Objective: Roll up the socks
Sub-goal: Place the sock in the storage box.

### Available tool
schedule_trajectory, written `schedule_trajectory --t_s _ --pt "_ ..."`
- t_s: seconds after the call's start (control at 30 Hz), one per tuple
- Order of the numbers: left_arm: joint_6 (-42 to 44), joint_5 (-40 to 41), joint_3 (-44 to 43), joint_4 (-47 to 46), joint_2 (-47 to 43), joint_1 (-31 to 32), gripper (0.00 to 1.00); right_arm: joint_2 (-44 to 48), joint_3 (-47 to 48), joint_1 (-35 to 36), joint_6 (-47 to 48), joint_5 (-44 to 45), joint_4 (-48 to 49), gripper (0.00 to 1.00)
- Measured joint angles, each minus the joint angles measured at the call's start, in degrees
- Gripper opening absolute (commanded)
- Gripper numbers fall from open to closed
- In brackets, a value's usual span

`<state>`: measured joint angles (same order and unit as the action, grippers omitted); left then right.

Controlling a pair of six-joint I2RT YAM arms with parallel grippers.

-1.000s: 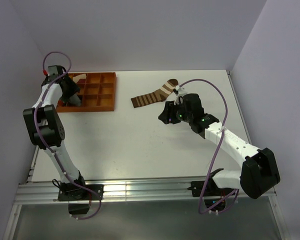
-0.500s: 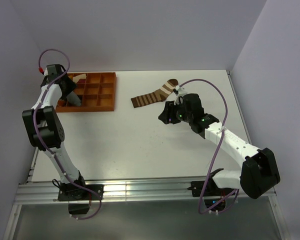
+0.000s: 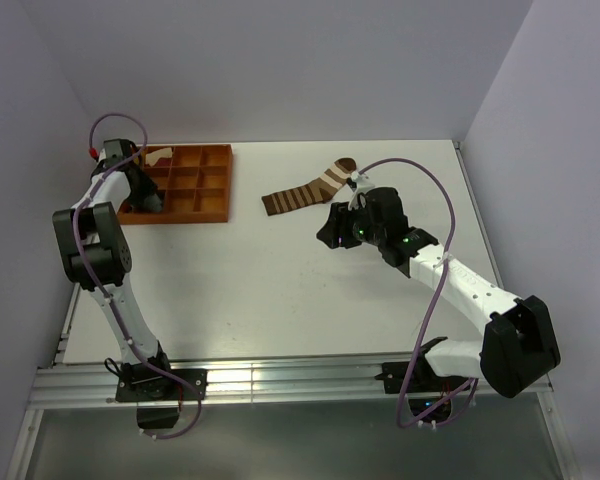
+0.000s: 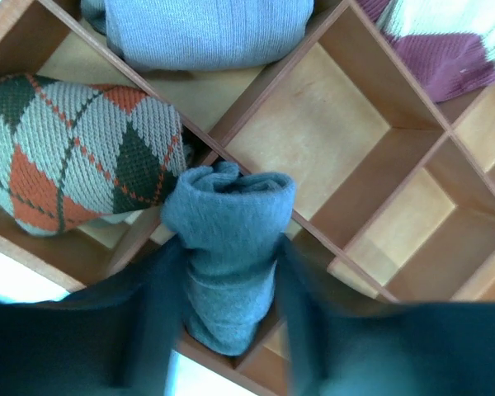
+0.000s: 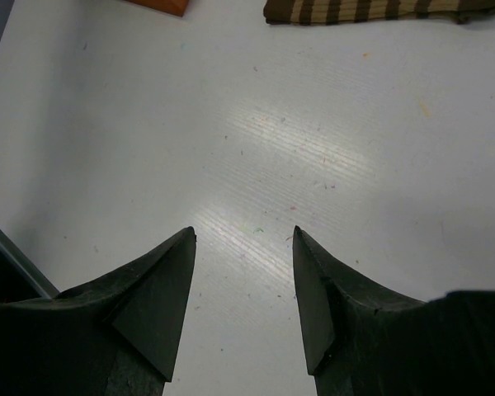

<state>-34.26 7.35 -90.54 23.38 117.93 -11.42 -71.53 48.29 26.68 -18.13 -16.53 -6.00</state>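
In the left wrist view a rolled grey sock [image 4: 231, 206] stands in a compartment of the orange wooden tray [image 4: 338, 132], across one of its dividers. My left gripper [image 4: 228, 247] is closing on it, with blurred dark fingers pressed against both sides. From above, that gripper [image 3: 140, 190] is at the tray's left end [image 3: 205, 190]. The brown sock with white stripes [image 3: 305, 190] lies flat on the table, right of the tray. My right gripper [image 3: 330, 232] hovers open just in front of it. Its fingers hold nothing, and the striped sock [image 5: 363, 10] lies at the top edge of its view.
Other tray compartments hold a rolled argyle sock [image 4: 74, 148], a light blue roll [image 4: 198, 29] and a cream and maroon one [image 4: 445, 41]. The tray's corner [image 5: 161, 4] shows in the right wrist view. Walls close in the table at the left, back and right.
My left wrist has shifted slightly over the tray's left end and its jaws have narrowed on the grey sock. The right arm and the striped sock have not moved.
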Motion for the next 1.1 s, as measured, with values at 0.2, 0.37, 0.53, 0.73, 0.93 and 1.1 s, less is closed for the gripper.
schedule_trajectory --t_s 0.2,0.37,0.53,0.73,0.93,1.1 --pt "0.11 0.02 0.33 -0.55 0.22 0.04 0.03 0.00 0.00 0.00 0.00 0.00 0.00 0.58" --pt "0.44 0.00 0.31 -0.37 0.22 0.15 0.00 -0.11 0.00 0.00 0.00 0.00 0.00 0.58" --pt "0.39 -0.42 -1.62 1.46 1.70 0.13 0.00 -0.11 0.00 -0.09 0.00 0.02 0.00 0.58" --pt "0.61 -1.62 -6.27 6.19 4.70 -0.09 0.00 -0.11 0.00 -0.09 0.00 0.31 0.02 0.58" --pt "2.16 -3.61 -12.33 12.17 8.37 -0.55 0.00 -0.13 0.00 -0.11 0.00 0.42 0.02 0.58" --pt "3.89 -5.27 -16.28 16.00 10.69 -0.90 0.00 -0.13 0.00 -0.11 0.00 0.44 0.02 0.58"
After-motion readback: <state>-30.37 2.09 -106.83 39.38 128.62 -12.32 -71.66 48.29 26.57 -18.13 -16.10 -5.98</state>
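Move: The rolled blue-grey sock is right at my left hand, between the half-open fingers, its middle only about 2 cm below. In the storage box around it, the argyle sock sits some 9 cm to my left and 1 cm ahead, the light-blue sock about 8 cm ahead and 9 cm left, and an empty compartment roughly 8 cm straight ahead, all some 3 cm below. From my right hand the rolled sock is about 20 cm ahead, 55 cm left and 12 cm below. I bring my left fingers nearly shut on the rolled sock while the hand stays almost in place. Then, keeping them closed, I press down into the roll towards its compartment, sinking about 2 cm while the wrist tilts some 10 degrees so the fingers point more steeply down. ##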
